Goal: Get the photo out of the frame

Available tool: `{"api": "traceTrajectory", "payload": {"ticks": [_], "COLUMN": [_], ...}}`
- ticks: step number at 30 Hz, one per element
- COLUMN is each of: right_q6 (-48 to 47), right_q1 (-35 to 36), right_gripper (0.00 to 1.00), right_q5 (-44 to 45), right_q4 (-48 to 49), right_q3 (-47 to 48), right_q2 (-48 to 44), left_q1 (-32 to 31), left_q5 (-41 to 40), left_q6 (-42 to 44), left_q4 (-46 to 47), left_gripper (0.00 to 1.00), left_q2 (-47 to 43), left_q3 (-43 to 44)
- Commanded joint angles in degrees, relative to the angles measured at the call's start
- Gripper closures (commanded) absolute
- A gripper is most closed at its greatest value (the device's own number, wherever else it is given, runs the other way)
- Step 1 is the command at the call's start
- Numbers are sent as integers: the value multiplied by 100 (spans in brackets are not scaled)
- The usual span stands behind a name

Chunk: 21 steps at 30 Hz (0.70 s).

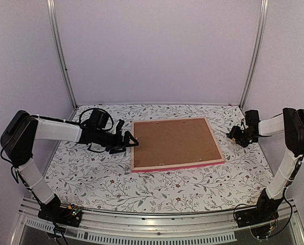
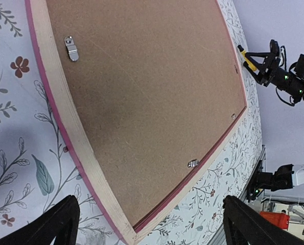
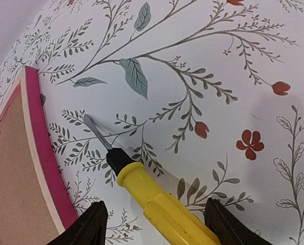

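Observation:
The frame (image 1: 182, 166) lies face down on the floral table, its pink border showing along the near edge. A plain brown backing board (image 1: 174, 143) fills it, so the photo is hidden. My left gripper (image 1: 129, 143) hovers open at the frame's left edge; in the left wrist view its fingers (image 2: 60, 224) straddle the near corner of the frame (image 2: 65, 117) without touching. My right gripper (image 1: 232, 135) sits just right of the frame. Its fingers (image 3: 93, 224) stand apart on either side of a yellow screwdriver (image 3: 162, 204), whose blade points at the frame's pink edge (image 3: 44, 153).
Several small metal tabs (image 2: 71, 47) (image 2: 193, 163) sit on the backing board (image 2: 152, 87) near its edges. The floral tablecloth (image 1: 157, 191) surrounds the frame. Metal posts (image 1: 62, 56) and pale walls close in the back and sides.

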Motion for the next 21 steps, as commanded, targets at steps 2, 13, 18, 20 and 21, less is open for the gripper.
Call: {"api": "traceTrajectory", "payload": {"ticks": [2,13,18,20,21], "right_q6": [-108,-307,-407,-410,-421], "right_q1": [102,455,620,620,627], "right_gripper": [28,15,14,13,13], "right_q5": [260,1105,1447,1497,1524], "right_q4": [-248,-728,-934,-973,-998], "right_q3": [130,312,379,379,388], "right_q2": [-192,-224,-229,-233,-231], "left_q1": [60,58,55,54,53], "left_q5": [55,61,52,58,61], "left_q6": [45,55,59,61,58], "left_q4": [102,89,88,90,86], "left_gripper": [1,1,1,1,1], "left_q2": [84,125,126,133,127], "left_q3": [99,134,126,129,124]}}
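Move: The yellow screwdriver lies between my open right fingers, pointing forward and left; its middle is roughly 3 cm ahead, 1 cm left and 1 cm below that hand. The picture frame's right rail runs some 11 cm to the left of this hand and about 2 cm back, with the frame's middle about 34 cm left and 5 cm back. From my left hand the screwdriver is about 62 cm right, 13 cm forward and 8 cm below. I spread my right fingers wider around the screwdriver's handle, from about two thirds open to nearly fully open. Staying low over the table, I ease that hand back and left by about 1 cm each and roll it some 10 degrees, left side dipping. The handle stays between my fingers, close against the right one. ##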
